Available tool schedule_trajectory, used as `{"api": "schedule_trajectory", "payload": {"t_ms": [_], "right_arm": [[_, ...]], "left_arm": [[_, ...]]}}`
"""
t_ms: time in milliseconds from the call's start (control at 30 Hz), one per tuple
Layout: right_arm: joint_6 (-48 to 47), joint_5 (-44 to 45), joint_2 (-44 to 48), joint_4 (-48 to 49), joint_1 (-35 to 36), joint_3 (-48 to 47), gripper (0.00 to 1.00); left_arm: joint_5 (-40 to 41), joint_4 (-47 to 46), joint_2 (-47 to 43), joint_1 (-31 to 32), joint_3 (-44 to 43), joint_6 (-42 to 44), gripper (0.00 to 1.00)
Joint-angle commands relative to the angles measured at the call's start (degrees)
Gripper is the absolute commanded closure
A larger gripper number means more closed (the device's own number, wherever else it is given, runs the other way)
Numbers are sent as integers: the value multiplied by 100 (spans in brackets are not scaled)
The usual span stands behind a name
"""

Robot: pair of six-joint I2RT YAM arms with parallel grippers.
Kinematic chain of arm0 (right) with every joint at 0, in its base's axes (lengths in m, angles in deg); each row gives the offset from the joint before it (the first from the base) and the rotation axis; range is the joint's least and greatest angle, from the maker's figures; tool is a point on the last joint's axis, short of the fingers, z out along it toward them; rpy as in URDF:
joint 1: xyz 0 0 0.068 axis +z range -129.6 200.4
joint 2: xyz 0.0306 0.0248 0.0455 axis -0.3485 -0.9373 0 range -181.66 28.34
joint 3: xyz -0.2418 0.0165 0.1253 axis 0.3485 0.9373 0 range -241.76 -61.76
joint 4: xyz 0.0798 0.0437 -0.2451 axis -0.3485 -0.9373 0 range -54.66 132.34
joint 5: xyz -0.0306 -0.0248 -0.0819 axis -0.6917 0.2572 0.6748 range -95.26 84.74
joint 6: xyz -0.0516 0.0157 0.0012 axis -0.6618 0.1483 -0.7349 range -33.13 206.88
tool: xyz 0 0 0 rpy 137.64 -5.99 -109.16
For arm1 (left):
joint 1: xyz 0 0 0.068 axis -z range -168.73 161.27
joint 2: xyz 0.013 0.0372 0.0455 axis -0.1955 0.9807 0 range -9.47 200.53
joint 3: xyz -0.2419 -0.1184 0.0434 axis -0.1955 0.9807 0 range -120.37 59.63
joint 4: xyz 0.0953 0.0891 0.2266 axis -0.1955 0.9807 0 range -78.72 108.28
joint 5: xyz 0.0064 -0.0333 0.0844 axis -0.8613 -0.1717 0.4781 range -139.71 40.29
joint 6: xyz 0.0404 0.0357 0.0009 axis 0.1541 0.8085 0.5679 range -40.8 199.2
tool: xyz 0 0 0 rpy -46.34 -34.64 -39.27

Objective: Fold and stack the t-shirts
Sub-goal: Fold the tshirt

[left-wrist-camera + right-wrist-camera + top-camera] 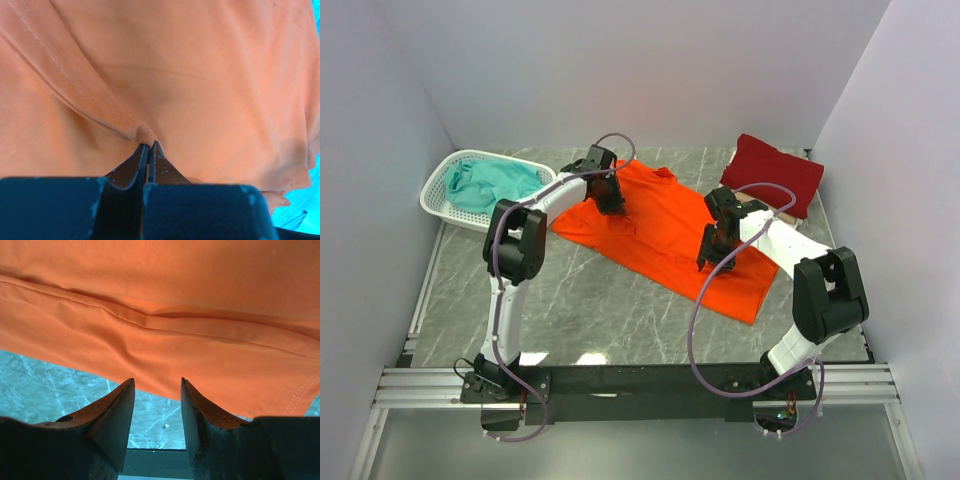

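A bright orange t-shirt [660, 240] lies spread on the marble table, filling the left wrist view [190, 65]. My left gripper [610, 200] is at the shirt's far left part, shut on a small pinched fold of the orange cloth [148, 145]. My right gripper [708, 258] hovers open over the shirt's right side. In the right wrist view the jaws [157, 384] stand apart at the hem of the orange shirt [160, 300], with bare table between them. A folded dark red t-shirt [778, 172] lies at the back right. A crumpled teal t-shirt [495, 183] sits in the basket.
A white plastic lattice basket [438, 205] stands at the back left, next to the left wall. Grey marble tabletop [610, 310] stretches between the orange shirt and the arm bases. White walls close in the left, back and right sides.
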Motion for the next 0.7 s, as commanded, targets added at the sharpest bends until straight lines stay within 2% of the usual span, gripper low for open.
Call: {"api": "schedule_trajectory", "payload": {"t_ms": [0, 100, 133, 200, 233, 333, 500, 667], "right_arm": [[24, 86, 266, 104, -2, 68, 51], [33, 103, 292, 95, -2, 68, 51], [33, 103, 310, 86, -2, 68, 51], [24, 121, 345, 77, -2, 59, 51], [24, 121, 354, 69, 7, 51, 51], [33, 121, 407, 51, -1, 16, 50], [15, 103, 477, 68, 7, -46, 50], [6, -19, 346, 218, 34, -20, 50]], "left_arm": [[-224, -226, 90, 20, -238, -244, 98], [-364, -340, 187, 29, -334, -323, 86], [-426, -428, 205, 38, -326, -341, 75], [-611, -638, 135, 46, -282, -376, 66], [-663, -770, 91, 64, -186, -377, 55], [-1084, -1481, -199, 73, 86, -429, 36], [-1498, -2124, -682, 73, 393, -263, 25], [-1086, -2002, -1192, -76, 930, 53, 15]]}}
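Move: The left hand still pinches a bit of the orange t-shirt's folded edge right at its closed fingertips, with more shirt some 3 cm below. From there the collar lies about 10 cm ahead and 9 cm to the right, and the shirt's left corner about 4 cm back and 15 cm to the left. The basket stands roughly 5 cm farther out and 31 cm to the left. From the right hand the pinched edge lies about 13 cm ahead and 20 cm to the left, at nearly its height. The left hand dips barely a centimetre towards the shirt lying beneath and opens its fingers from shut to wide, letting go of the pinched fold edge. Still opening, it slides about 4 cm to the right over the shirt, then climbs about 6 cm clear of it, the wrist tilting some 20 degrees so that the fingertips swing out to the right. ##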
